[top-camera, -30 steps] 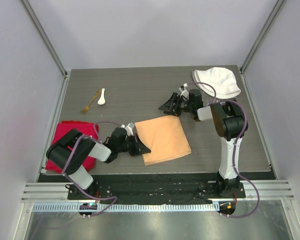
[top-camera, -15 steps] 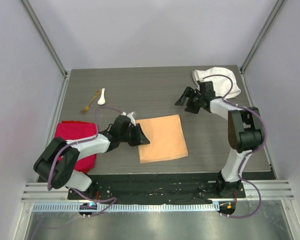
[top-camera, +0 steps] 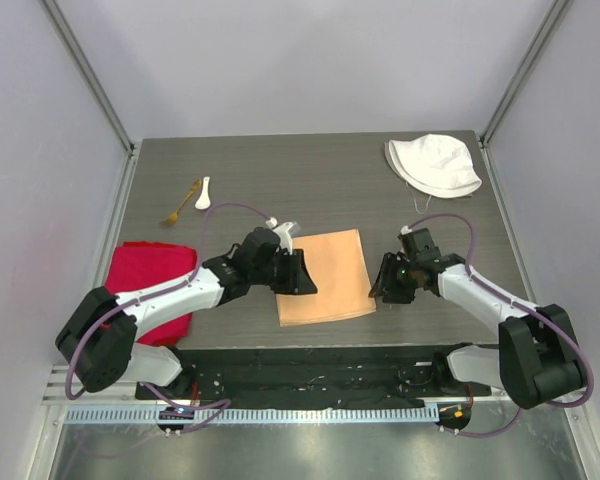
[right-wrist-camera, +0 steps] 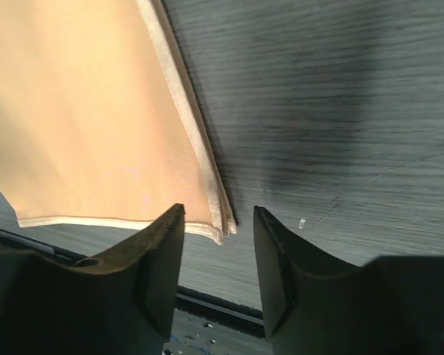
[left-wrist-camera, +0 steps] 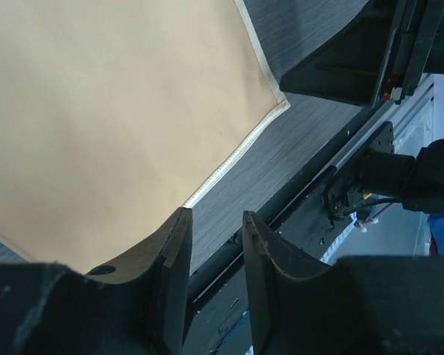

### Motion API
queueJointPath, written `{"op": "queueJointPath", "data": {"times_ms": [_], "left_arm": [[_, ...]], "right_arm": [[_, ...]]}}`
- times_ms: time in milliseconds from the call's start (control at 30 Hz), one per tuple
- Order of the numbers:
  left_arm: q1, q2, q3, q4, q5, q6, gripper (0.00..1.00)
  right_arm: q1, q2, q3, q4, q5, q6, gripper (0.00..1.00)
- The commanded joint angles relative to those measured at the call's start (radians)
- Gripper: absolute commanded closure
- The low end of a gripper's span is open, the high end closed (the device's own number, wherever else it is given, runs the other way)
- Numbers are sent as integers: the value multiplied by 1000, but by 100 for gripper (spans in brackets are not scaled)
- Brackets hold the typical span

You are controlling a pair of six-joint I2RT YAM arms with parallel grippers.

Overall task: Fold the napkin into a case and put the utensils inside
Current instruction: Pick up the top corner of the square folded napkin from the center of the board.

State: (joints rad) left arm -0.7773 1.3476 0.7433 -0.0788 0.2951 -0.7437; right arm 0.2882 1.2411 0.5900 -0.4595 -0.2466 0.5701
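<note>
The peach-orange napkin lies flat and folded near the table's front middle, layered edges showing at its near right corner. My left gripper hovers over its left part, open, nothing between the fingers; the cloth fills the upper left of the left wrist view. My right gripper is low at the napkin's near right corner, open, its jaws either side of that corner. The white spoon and gold fork lie together at the far left.
A bright red cloth lies at the left front under the left arm. A white fabric hat sits at the far right. The table's front edge and a black rail run just in front of the napkin.
My left gripper opened and rose over the napkin. The right arm swung from near the hat down to the napkin's near right corner, its jaws narrowing.
</note>
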Motion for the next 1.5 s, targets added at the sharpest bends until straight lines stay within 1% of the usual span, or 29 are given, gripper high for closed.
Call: {"op": "queueJointPath", "data": {"times_ms": [0, 67, 100, 233, 333, 400, 467, 567, 967, 1400, 1433, 1467], "left_arm": [[-17, 8, 53, -9, -13, 10, 63], [-30, 12, 54, -3, -17, 4, 64], [-33, 10, 53, 1, -19, 4, 64], [-40, 10, 45, 4, -25, -3, 64], [-40, 13, 36, 13, -21, -8, 64], [-42, 16, 28, 19, -16, -14, 64], [-40, 18, 19, 30, -11, -20, 64], [-40, 19, 10, 37, -8, -25, 64], [-42, 30, 10, 40, -1, -29, 64], [-54, 30, 36, 11, -20, -8, 64], [-56, 30, 36, 10, -20, -6, 64], [-56, 27, 36, 8, -25, -6, 64]], "right_arm": [[58, -45, -22, 36, 75, 45, 57], [74, -43, -33, 39, 79, 50, 59], [77, -43, -35, 41, 81, 54, 62], [83, -49, -38, 39, 87, 66, 67], [91, -57, -32, 38, 82, 73, 73], [97, -65, -29, 36, 81, 76, 73], [101, -65, -21, 30, 78, 77, 77], [112, -61, -19, 28, 70, 83, 80], [117, -51, -32, 19, 61, 85, 80], [120, -92, -78, 15, 46, 106, 81], [120, -98, -82, 15, 44, 108, 81], [120, -103, -84, 15, 46, 108, 84]]}}
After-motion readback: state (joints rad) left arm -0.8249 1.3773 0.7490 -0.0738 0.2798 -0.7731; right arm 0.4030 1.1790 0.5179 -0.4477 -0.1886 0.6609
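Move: The folded napkin's near right corner lies just behind the right fingertips: about 3 cm back, 1 cm to the left and 2 cm below them. From that hand the napkin's middle is some 15 cm left and 7 cm ahead, and the board's near edge about 14 cm straight back. From the left hand, hovering over the napkin, the corner is roughly 18 cm right, 8 cm back and 10 cm down. The right hand eases some 3 cm back and left to the napkin's near right corner, fingers closing partway. ##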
